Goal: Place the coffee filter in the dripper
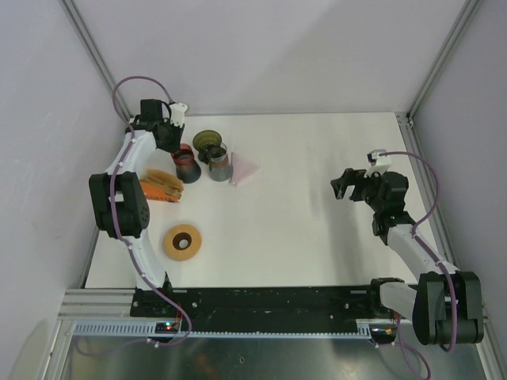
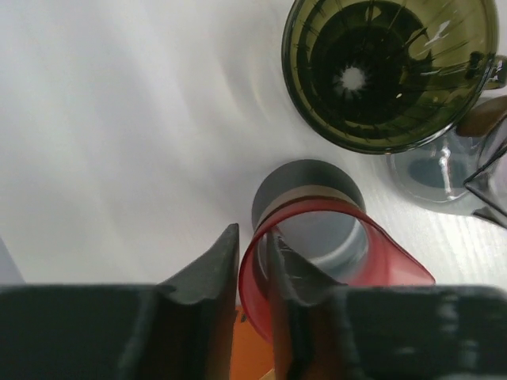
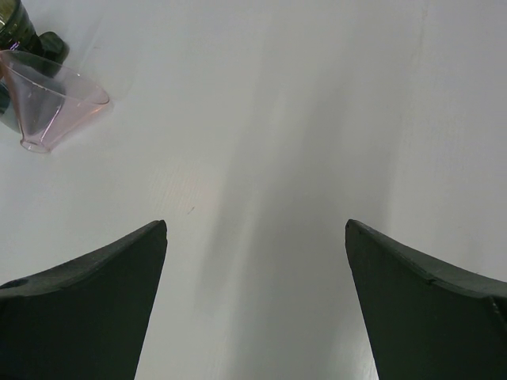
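Note:
A red translucent dripper (image 1: 186, 165) (image 2: 348, 245) stands on a dark round base at the back left. My left gripper (image 1: 179, 152) (image 2: 252, 231) reaches down onto its back-left rim, one finger outside and one inside, the jaws closed narrowly on the rim wall. A brown-orange stack of coffee filters (image 1: 162, 186) lies just in front of it, and shows as an orange patch (image 2: 253, 348) between the fingers. My right gripper (image 1: 343, 188) (image 3: 256, 226) hovers wide open over bare table at the right, holding nothing.
A dark green dripper (image 1: 207, 141) (image 2: 392, 67) and a grey glass one (image 1: 219, 165) (image 2: 444, 170) stand next to the red one. A pink clear cone (image 1: 244, 169) (image 3: 51, 99) lies on its side. A tan ring (image 1: 182, 241) sits nearer the left arm's base.

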`<state>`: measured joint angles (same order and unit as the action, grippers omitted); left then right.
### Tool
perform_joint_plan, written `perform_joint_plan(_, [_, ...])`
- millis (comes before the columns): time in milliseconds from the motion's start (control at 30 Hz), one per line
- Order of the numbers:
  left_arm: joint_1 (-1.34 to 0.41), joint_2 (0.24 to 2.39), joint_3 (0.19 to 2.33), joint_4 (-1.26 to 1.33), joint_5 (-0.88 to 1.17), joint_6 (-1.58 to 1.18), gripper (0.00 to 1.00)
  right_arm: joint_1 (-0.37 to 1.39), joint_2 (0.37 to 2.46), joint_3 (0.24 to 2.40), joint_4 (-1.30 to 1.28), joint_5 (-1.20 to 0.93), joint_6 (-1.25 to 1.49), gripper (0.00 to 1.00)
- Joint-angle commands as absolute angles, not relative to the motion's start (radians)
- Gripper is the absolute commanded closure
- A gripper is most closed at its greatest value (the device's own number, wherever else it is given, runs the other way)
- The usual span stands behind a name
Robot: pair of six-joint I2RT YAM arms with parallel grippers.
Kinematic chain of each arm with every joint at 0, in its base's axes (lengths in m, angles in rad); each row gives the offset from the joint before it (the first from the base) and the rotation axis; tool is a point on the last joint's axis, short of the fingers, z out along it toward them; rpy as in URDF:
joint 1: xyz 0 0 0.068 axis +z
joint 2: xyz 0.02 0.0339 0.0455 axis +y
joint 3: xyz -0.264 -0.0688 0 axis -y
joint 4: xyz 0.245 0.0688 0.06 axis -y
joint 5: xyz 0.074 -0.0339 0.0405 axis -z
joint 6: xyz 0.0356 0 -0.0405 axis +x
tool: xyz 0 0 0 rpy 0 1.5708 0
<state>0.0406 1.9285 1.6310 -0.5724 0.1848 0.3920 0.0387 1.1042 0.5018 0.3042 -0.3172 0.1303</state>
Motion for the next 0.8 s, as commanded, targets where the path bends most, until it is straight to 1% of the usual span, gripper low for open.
perform_joint_plan(0, [0.046, 1.928, 1.658, -0.575, 0.2, 0.399, 0.85, 0.045, 1.1, 0.543, 0.315, -0.301, 0.122, 0.01])
perform_joint_plan(33, [0.046, 1.921, 1.657, -0.577, 0.206, 0.392, 0.92, 0.045, 1.098, 0.543, 0.314, -0.3, 0.122, 0.01])
perform_joint_plan(67, [0.046, 1.914, 1.657, -0.577, 0.214, 0.383, 0.96, 0.045, 1.098, 0.543, 0.313, -0.299, 0.123, 0.01])
perform_joint_plan(133, [0.045, 1.891, 1.651, -0.577, 0.226, 0.373, 0.99, 0.046, 1.098, 0.543, 0.312, -0.297, 0.121, 0.01])
perform_joint_plan(433, [0.046, 1.712, 1.623, -0.584, 0.176, 0.317, 1.0, 0.047, 1.095, 0.543, 0.314, -0.304, 0.127, 0.01])
perform_joint_plan(633, [0.031, 1.551, 1.626, -0.633, 0.216, 0.262, 1.0, 0.051, 1.077, 0.543, 0.309, -0.301, 0.143, 0.01])
perform_joint_plan(767, [-0.062, 1.459, 1.637, -0.687, 0.247, 0.249, 1.0, 0.061, 1.059, 0.546, 0.299, -0.282, 0.158, 0.01])
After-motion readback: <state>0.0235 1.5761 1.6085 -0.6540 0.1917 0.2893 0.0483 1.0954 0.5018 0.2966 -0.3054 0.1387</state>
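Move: The left hand is at the left side of the red-rimmed jug, its fingers astride the wall at the rim. The jug's middle lies about 4 cm to its right, level fore and aft, and some 5 cm lower. The green glass stands about 12 cm right and 5 cm ahead; the clear jug about 16 cm right, straight across; the orange packet lies roughly 7 cm back and 4 cm left. From the idle right hand, the red-rimmed jug is some 62 cm left and 12 cm ahead. Almost in place at first, the left fingers close fully on the red-rimmed jug's wall, one finger inside and one outside. Then the left hand rises, slowly and then faster, by about 14 cm, drawing back about 5 cm towards the base as the fingertips tilt some 15 degrees outward and up; the pinch is kept. ##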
